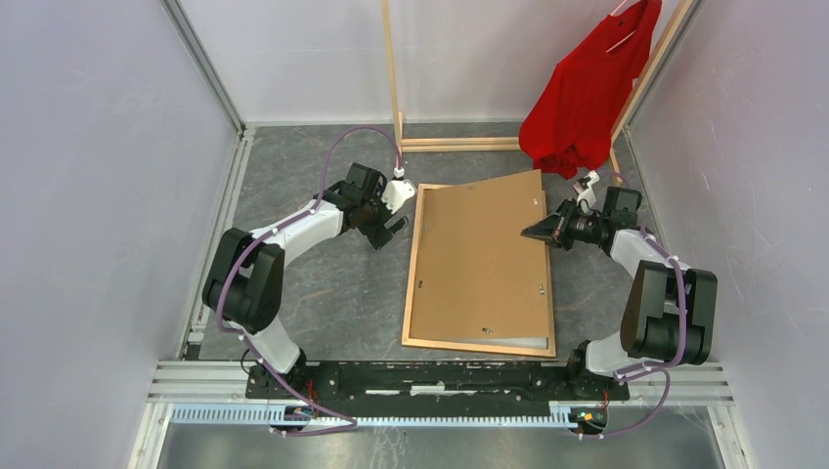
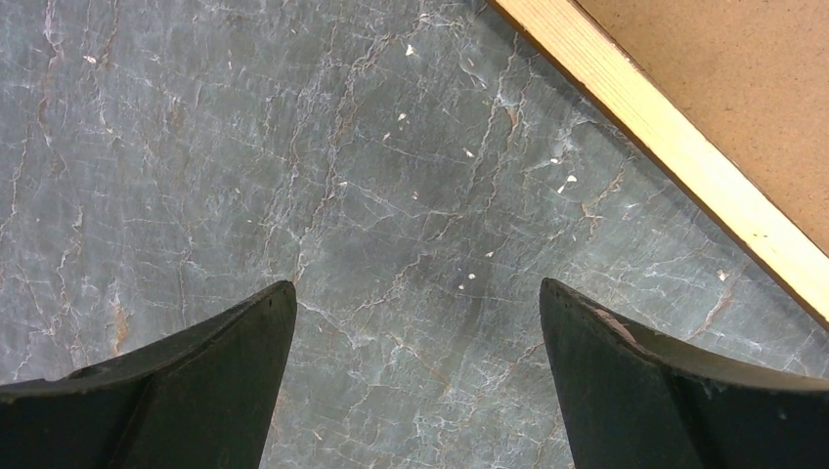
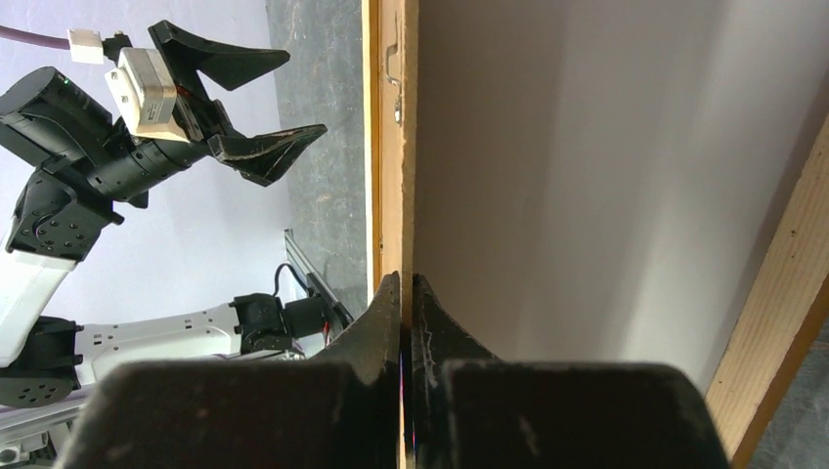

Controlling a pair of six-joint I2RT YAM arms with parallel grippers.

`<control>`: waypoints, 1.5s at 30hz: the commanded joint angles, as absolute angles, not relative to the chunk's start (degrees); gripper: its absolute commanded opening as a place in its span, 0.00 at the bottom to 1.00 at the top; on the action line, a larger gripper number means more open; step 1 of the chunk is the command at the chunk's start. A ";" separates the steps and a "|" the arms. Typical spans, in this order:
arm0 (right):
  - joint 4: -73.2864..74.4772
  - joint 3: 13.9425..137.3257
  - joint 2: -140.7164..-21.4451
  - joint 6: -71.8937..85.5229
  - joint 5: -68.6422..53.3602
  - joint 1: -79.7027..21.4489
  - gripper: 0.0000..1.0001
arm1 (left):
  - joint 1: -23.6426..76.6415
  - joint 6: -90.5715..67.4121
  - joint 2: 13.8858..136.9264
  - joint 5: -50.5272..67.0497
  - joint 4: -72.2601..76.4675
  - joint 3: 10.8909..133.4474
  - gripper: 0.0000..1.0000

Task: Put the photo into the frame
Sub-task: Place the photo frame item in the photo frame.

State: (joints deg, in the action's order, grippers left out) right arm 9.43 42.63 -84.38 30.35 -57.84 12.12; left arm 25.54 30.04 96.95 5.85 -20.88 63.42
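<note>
The frame (image 1: 413, 274), thin orange-brown wooden strips, lies flat mid-table; its strip also crosses the left wrist view (image 2: 675, 147) and the right wrist view (image 3: 772, 322). A brown backing panel (image 1: 479, 264) rests over it, its right edge raised. My right gripper (image 1: 536, 233) is shut on that panel's edge (image 3: 396, 147), fingers pinching it from both sides (image 3: 406, 278). Beneath the lifted panel a plain white sheet (image 3: 587, 195) shows inside the frame, seemingly the photo's white back; its printed side is hidden. My left gripper (image 1: 401, 210) hovers open just left of the frame's far left corner, over bare table (image 2: 415, 288).
A pale wooden clothes rack (image 1: 396, 78) stands at the back with a red shirt (image 1: 587, 93) hanging close above the right arm. Whitish walls close in on both sides. A metal rail (image 1: 440, 376) runs along the near edge.
</note>
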 commanded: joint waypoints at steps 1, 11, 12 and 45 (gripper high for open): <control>8.31 42.63 -84.54 28.47 -56.45 11.39 0.00 | 25.84 32.35 96.59 5.24 -19.71 63.37 1.00; -2.63 37.73 -83.08 36.61 -45.92 3.20 0.00 | 25.84 33.36 97.36 3.33 -19.97 62.93 1.00; -3.82 36.97 -83.00 37.51 -44.92 2.19 0.00 | 25.77 33.70 97.64 2.50 -19.81 62.67 1.00; 22.44 57.07 -80.27 24.04 -5.47 -20.62 0.98 | 12.69 34.63 94.60 5.75 -27.59 64.78 1.00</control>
State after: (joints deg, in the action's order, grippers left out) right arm 19.75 52.31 -83.92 27.29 -11.11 -20.21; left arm 12.88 33.15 97.17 4.45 -26.94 62.96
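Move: The right hand grips the raised right edge of the brown backing board, whose middle is about 10 cm left, 5 cm back and 3 cm lower. The frame it goes into is centred some 10 cm left, 7 cm back and 7 cm below; the frame's right rail lies 7 cm right, 8 cm back. From the left hand, the frame's middle is about 22 cm right, 9 cm back and 5 cm below. Right hand lowers the board's edge while sweeping 8 cm left, lets go, tips downward; left hand moves left. ##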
